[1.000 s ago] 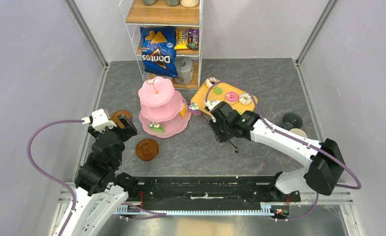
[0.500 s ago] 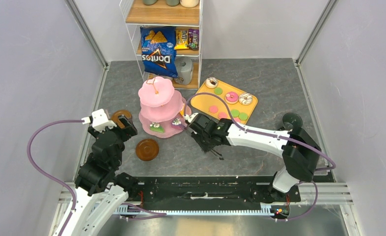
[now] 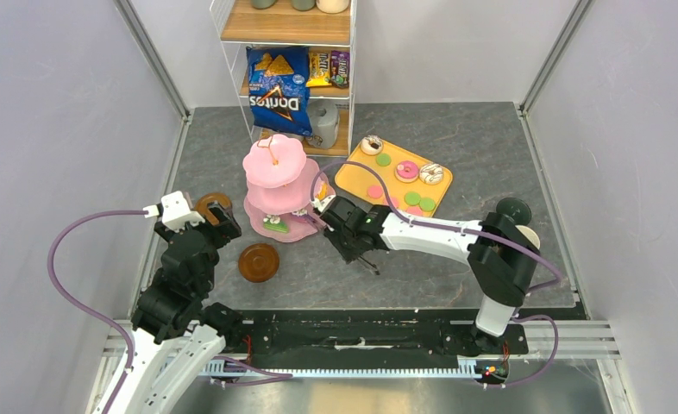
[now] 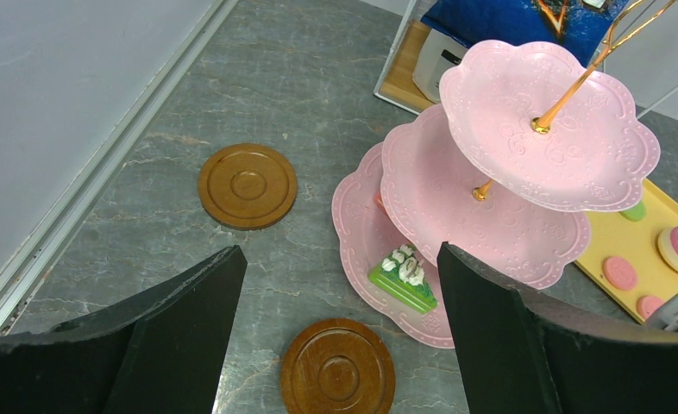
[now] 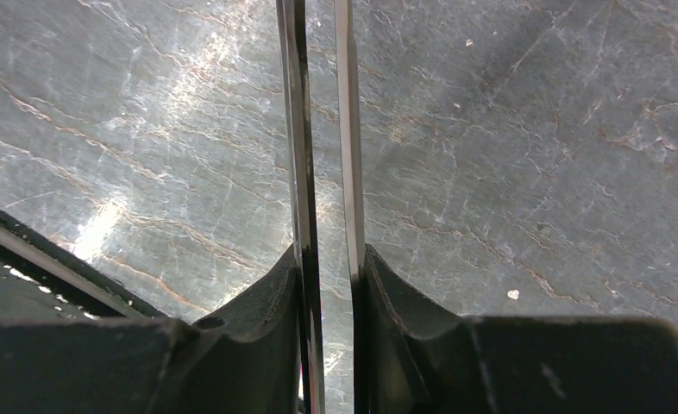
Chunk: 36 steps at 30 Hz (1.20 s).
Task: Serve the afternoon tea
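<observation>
The pink three-tier stand (image 3: 275, 164) (image 4: 543, 129) stands mid-table with a green cake slice (image 4: 402, 278) on its bottom tier. My right gripper (image 3: 349, 229) (image 5: 329, 254) is shut on the metal tongs (image 5: 297, 129), just right of the stand. A purple cake slice with white topping shows at the tongs' front end, against the bottom tier's rim. Two brown saucers (image 4: 247, 185) (image 4: 338, 369) lie left of and in front of the stand. My left gripper (image 3: 217, 224) (image 4: 338, 259) hangs open above them, holding nothing.
A yellow tray (image 3: 353, 177) behind my right arm carries donuts (image 3: 406, 170) and pink and green macarons. A dark-green mug (image 3: 513, 211) stands at the far right. The wire shelf with the blue Doritos bag (image 3: 277, 90) rises behind the stand.
My right arm has swung left from the tray's front edge to the stand's right side, carrying the tongs. The left arm has stayed still.
</observation>
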Each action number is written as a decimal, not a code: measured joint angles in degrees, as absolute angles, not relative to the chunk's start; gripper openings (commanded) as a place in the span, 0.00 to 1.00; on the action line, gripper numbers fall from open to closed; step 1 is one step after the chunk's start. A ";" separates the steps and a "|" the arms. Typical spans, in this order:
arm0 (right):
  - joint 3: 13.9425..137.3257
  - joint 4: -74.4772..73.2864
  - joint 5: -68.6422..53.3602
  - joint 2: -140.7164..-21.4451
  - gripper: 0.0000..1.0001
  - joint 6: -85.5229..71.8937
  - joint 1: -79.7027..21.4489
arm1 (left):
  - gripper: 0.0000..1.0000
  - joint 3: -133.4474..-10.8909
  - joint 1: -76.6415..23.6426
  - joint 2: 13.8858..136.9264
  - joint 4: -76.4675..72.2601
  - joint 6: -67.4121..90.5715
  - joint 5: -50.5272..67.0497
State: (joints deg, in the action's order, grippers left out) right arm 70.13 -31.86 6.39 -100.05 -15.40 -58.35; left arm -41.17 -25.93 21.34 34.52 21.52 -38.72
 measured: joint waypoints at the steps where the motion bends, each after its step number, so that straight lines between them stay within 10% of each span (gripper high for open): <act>1: 70.13 -31.77 6.39 -100.51 0.34 -15.40 -58.35 | 0.90 -41.17 -25.93 21.32 34.52 21.52 -38.72; 36: 66.87 -39.35 14.57 -85.49 0.54 -15.20 -53.93 | 0.90 -41.17 -25.93 21.34 34.54 21.52 -38.72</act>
State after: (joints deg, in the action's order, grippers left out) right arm 66.87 -39.35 14.57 -85.49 -15.20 -53.93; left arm -41.17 -25.93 21.34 34.54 21.52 -38.72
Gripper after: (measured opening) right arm 0.539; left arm 0.902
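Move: The purple cake slice, pinched in the tongs that the right hand grips, hangs at its spot on the stand's bottom tier, about 7 cm ahead of that hand, 10 cm to its left and 3 cm lower. At much the same height, the green slice is some 5 cm ahead and 16 cm left, the yellow slice 12 cm ahead and 5 cm left. The tray lies about 15 cm ahead, 11 cm right and 6 cm lower. From the left hand, the purple slice is roughly 6 cm ahead, 18 cm right and 22 cm below. The right hand sinks about 1 cm to set the purple slice on the bottom tier and, nearly still, eases its fingers from about a third to half open, so the tong arms spread and let go of the slice. Still holding the tongs, it then rises some 7 cm and swings about 7 cm to the right, away from the stand, slightly forward too, turning a little clockwise and tilting some 10 degrees. ##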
